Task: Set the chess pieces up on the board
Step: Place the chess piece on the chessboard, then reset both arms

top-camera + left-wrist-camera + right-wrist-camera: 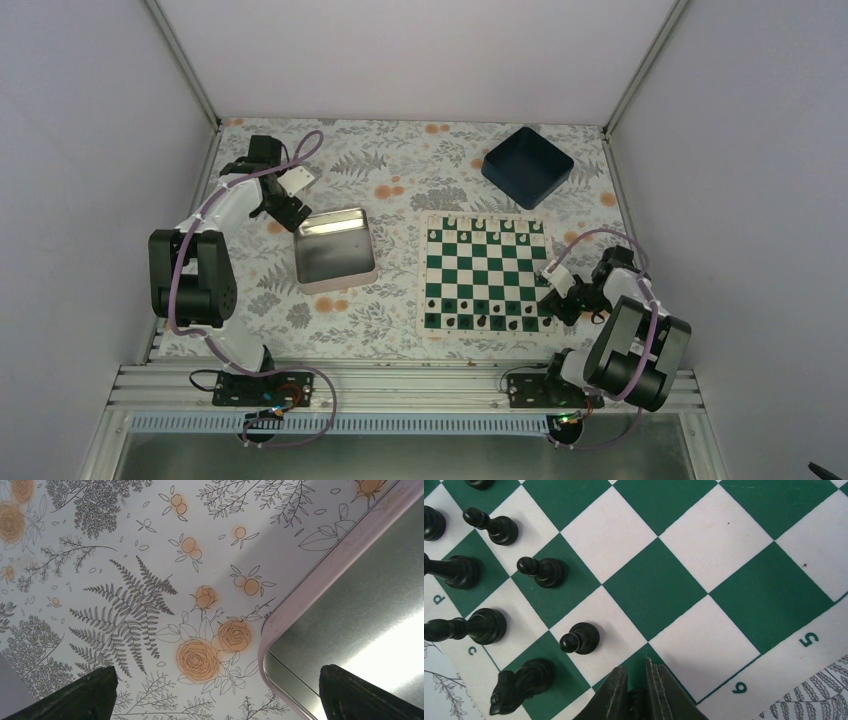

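The board [487,262] with green and white checks lies right of centre. Black chess pieces [483,321] stand in its two near rows. My right gripper [556,303] hovers over the board's near right corner. In the right wrist view its fingers [636,669] are almost together over a green square [647,657], with a small dark piece pinched deep between them. A black pawn [580,638] and a knight [521,682] stand just left of them. My left gripper [284,213] is open over the tablecloth at the tin's far left corner, and its jaws [216,672] hold nothing.
A shiny silver tin [304,262] sits left of the board, its pink-edged rim [300,597] near the left fingers. A dark blue bin [527,165] stands at the back right. Small white pieces [481,224] line the board's far row.
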You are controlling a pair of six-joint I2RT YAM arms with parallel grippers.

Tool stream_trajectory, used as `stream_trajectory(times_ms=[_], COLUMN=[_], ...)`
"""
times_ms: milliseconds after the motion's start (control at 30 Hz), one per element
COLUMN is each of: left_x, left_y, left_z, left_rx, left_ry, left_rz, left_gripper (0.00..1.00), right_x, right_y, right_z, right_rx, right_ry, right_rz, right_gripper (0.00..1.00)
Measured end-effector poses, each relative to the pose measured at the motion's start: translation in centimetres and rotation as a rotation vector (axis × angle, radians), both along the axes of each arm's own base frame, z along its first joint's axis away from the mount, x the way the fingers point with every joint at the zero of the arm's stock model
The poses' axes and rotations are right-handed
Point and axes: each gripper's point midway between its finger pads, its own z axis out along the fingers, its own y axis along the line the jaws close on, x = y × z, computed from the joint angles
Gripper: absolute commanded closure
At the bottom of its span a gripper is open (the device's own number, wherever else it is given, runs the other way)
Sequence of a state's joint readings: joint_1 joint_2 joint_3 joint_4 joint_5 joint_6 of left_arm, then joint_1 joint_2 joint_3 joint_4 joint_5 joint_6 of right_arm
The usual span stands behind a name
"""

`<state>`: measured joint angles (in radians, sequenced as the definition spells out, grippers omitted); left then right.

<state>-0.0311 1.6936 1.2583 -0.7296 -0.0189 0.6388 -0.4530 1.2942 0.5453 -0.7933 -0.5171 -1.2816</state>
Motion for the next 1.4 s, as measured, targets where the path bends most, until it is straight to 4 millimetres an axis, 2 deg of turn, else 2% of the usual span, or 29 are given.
stream_trajectory(times_ms=[167, 433, 567, 667, 700, 733, 767, 800, 833, 1033, 1100, 1200, 1400], left_x=[0.0, 0.0, -0.2, -0.3, -0.4, -0.4, -0.4, -0.3, -0.4, -0.2, -0.2, 0.4, 1.0], left_y=[0.0, 0.0, 0.1, 0.1, 0.1, 0.1, 0.1, 0.1, 0.1, -0.2, -0.4, -0.8, -1.6], left_z=[0.0, 0.0, -0.2, -0.4, -0.4, -0.5, -0.4, -0.4, -0.2, 1.3, 1.8, 2.5, 3.4], left_rx=[0.0, 0.001, 0.006, 0.008, 0.007, 0.007, 0.007, 0.007, 0.007, -0.01, -0.023, -0.044, -0.082], left_ry=[0.0, 0.001, 0.006, 0.011, 0.012, 0.012, 0.012, 0.01, 0.007, -0.036, -0.051, -0.09, -0.156], left_rz=[0.0, 0.0, 0.002, 0.003, 0.002, 0.002, 0.002, 0.002, 0.001, -0.009, -0.015, -0.025, -0.046], left_gripper=[0.0, 0.0, 0.0, 0.0, 0.0, 0.0, 0.0, 0.0, 0.0, 0.0, 0.0, 0.0, 0.0], right_x=[0.2, 0.4, 1.1, 2.0, 2.4, 2.6, 3.2, 3.9, 4.5, 10.3, 11.4, 12.2, 13.3], right_y=[-0.1, -0.2, -0.5, -0.9, -1.0, -1.0, -1.0, -1.0, -1.1, -2.1, -2.3, -2.0, -2.0], right_z=[0.0, 0.3, 1.6, 3.2, 3.9, 4.5, 5.9, 7.1, 8.5, 20.3, 22.8, 25.2, 27.7], right_rx=[-0.005, -0.011, -0.027, -0.04, -0.039, -0.033, -0.022, -0.013, -0.005, 0.039, 0.056, 0.1, 0.172], right_ry=[-0.006, -0.018, -0.052, -0.095, -0.106, -0.113, -0.133, -0.151, -0.173, -0.376, -0.42, -0.464, -0.52], right_rz=[-0.001, -0.003, -0.003, -0.005, -0.007, -0.009, -0.005, -0.01, -0.011, -0.058, -0.069, -0.095, -0.198], right_gripper=[0.73, 0.64, 0.57, 0.44, 0.37, 0.24, 0.04, 0.01, 0.0, 0.0, 0.0, 0.0, 0.0])
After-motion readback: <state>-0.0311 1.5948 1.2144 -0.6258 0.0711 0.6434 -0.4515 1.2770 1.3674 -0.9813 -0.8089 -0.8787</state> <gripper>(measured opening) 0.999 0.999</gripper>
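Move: The black pawn is still between the right fingers, its middle about 1 cm under the hand point, over the green square at the robot's right end of the pawn row. The next black pawn stands some 4 cm to the left of it and level; the corner piece is about 4 cm straight back, the black knight about 4 cm back and 4 cm left. From the left hand, the held pawn is roughly 60 cm right, 22 cm back and 10 cm lower. The right hand stays low over the end square while its nearly shut fingers ease apart around the black pawn and let it go, then it climbs faster and faster off the board, about 28 cm up and 13 cm forward, the fingers spreading fully and the wrist tipping some 30 degrees so they point more outward, with a slight clockwise turn late on. Near the end the empty, open left hand also lifts some 3 cm above the tray's far left corner, drifting a little right and tipping up slightly. ##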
